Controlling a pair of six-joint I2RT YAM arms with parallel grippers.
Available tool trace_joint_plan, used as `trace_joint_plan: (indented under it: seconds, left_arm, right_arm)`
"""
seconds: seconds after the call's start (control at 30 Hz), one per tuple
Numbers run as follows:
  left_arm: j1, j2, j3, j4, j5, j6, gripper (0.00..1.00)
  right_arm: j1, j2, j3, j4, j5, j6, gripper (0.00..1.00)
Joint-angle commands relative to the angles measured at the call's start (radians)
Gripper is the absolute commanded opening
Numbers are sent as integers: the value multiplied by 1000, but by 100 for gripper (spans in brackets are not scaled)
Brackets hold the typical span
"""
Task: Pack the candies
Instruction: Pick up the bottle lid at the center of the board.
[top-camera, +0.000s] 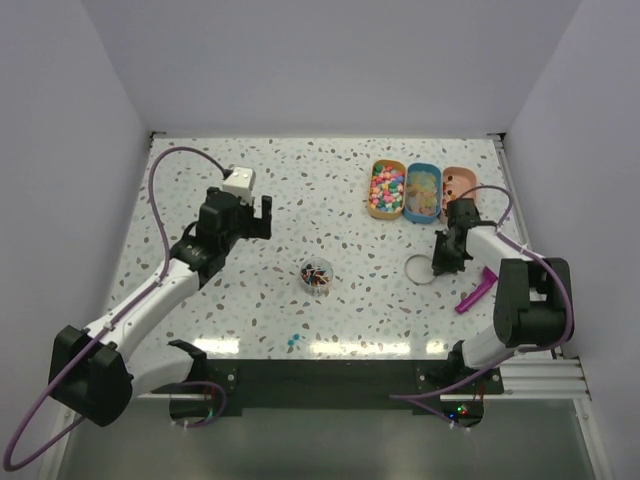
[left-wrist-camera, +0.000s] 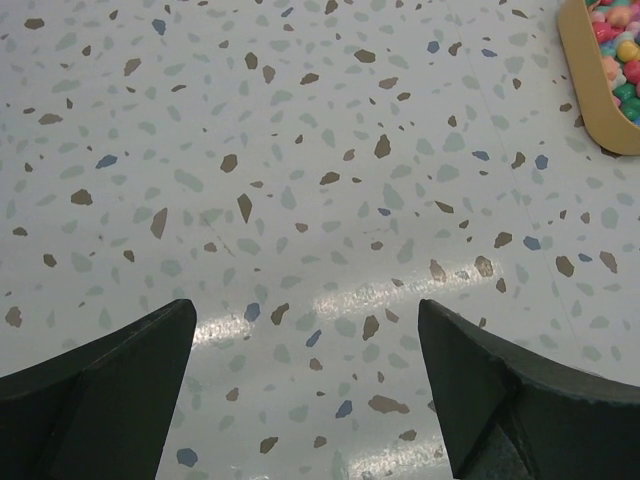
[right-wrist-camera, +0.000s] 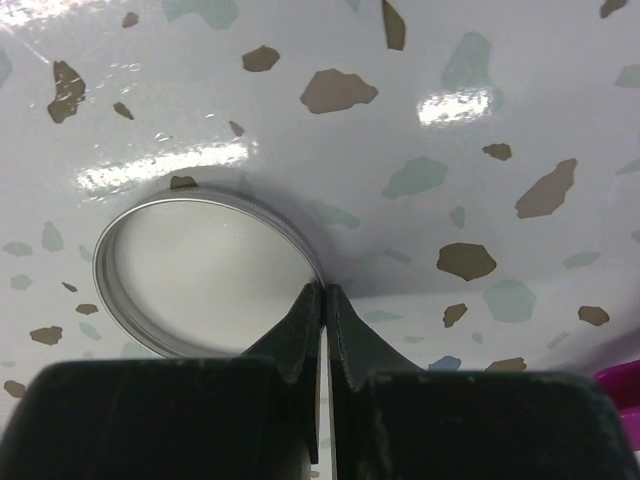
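Note:
A small clear cup (top-camera: 317, 275) holding the dark mixed candies (top-camera: 318, 270) stands in the middle of the table. A round metal-rimmed lid (top-camera: 420, 270) lies flat to its right. My right gripper (top-camera: 438, 264) is down at the lid's right edge. In the right wrist view its fingers (right-wrist-camera: 325, 292) are pinched together on the rim of the lid (right-wrist-camera: 200, 275). My left gripper (top-camera: 252, 214) hovers over the bare table at the back left, open and empty (left-wrist-camera: 305, 310). The purple scoop (top-camera: 476, 290) lies beside the right arm.
Three oval trays stand at the back right: an orange one with pastel candies (top-camera: 387, 189), a blue one with yellowish candies (top-camera: 423, 191), and a peach one (top-camera: 458, 182) partly behind the right arm. Two small blue bits (top-camera: 291, 341) lie near the front edge.

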Motion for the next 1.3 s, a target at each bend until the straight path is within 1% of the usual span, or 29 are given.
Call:
trace_joint_plan:
  seconds: [0.0,0.13,0.17,0.23,0.27,0.33,0.43,0.53,0.6,0.67,0.77,0.8,0.87,0.9,0.93,1.0,1.23,1.27]
  left_arm:
    - [-4,17,47,31,79,-26,96]
    - [-11,74,97,-18,156,-69,94]
    - [-21,86,131,-33,184,-78,94]
    - [-41,120,165,-75,196,-97,93]
    - [-69,131,195,-84,198,-103,93]
    - [-101,157,225,-110,199,-108,92]
    - [-176,203,283,-139,187,-118,89]
    - [-279,258,338,-158,158,-122,86]
    - [-316,308,377,-179,109,-115,84]
    - [-358,347,419,-198,72,-114,80]
    - [-397,405,456,-216,28,-115,74]
    - [-406,427,463,-221,15,-115,69]
    - [-422,450,483,-225,-2,-121,64]
    - [-425,468,489,-230,-5,-126,56]
    - [-428,476,495,-230,-5,-131,54]
    - [-432,496,501,-224,-5,-140,51]
    - [-442,537,515,-183,-9,-181,50]
    - [-442,542,515,-178,-14,-183,47]
  right_arm:
    - [32,-23,41,3,-43,-24,0]
    - [103,-51,109,-26,-5,-42,0]
    - [136,-59,130,-21,9,-42,0]
    - [176,-77,150,-12,31,-35,0]
    - [221,-82,170,0,56,-33,0]
    - [262,-86,186,15,58,-15,0]
    - [331,-96,206,60,54,13,0]
    - [393,-106,219,95,57,36,0]
    - [427,-112,222,120,54,54,0]
    - [453,-123,221,135,55,62,0]
    - [473,-137,213,155,49,79,0]
    - [476,-139,210,160,44,85,0]
    - [482,-148,200,172,28,91,0]
    - [482,-149,195,175,28,96,0]
    - [486,-151,189,179,25,97,0]
    - [490,-157,181,183,21,100,0]
    - [497,-163,158,195,20,105,0]
    - [497,-165,156,199,17,105,0]
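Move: Near table level, the right fingers are already shut on the near-side rim of the bottle lid, whose middle lies about 4 cm to their left. From the right hand, the candy-filled bottle is some 32 cm left and 2 cm back, the pink scoop 11 cm right and 5 cm back, and the blue bin 23 cm straight ahead. From the empty left hand, the lid is about 46 cm right, 6 cm back and 18 cm below; the bottle is 18 cm right and 9 cm back. Keeping its pinch on the lid's rim, the right hand carries it about 17 cm left and 11 cm up, slightly forward, towards the bottle and the left hand, its fingers tipping outward and turning counter-clockwise. The left hand sweeps some 20 cm right to meet the lid, finally sinking 5 cm, turning clockwise, tipping down and narrowing its fingers to half open, not yet touching. ##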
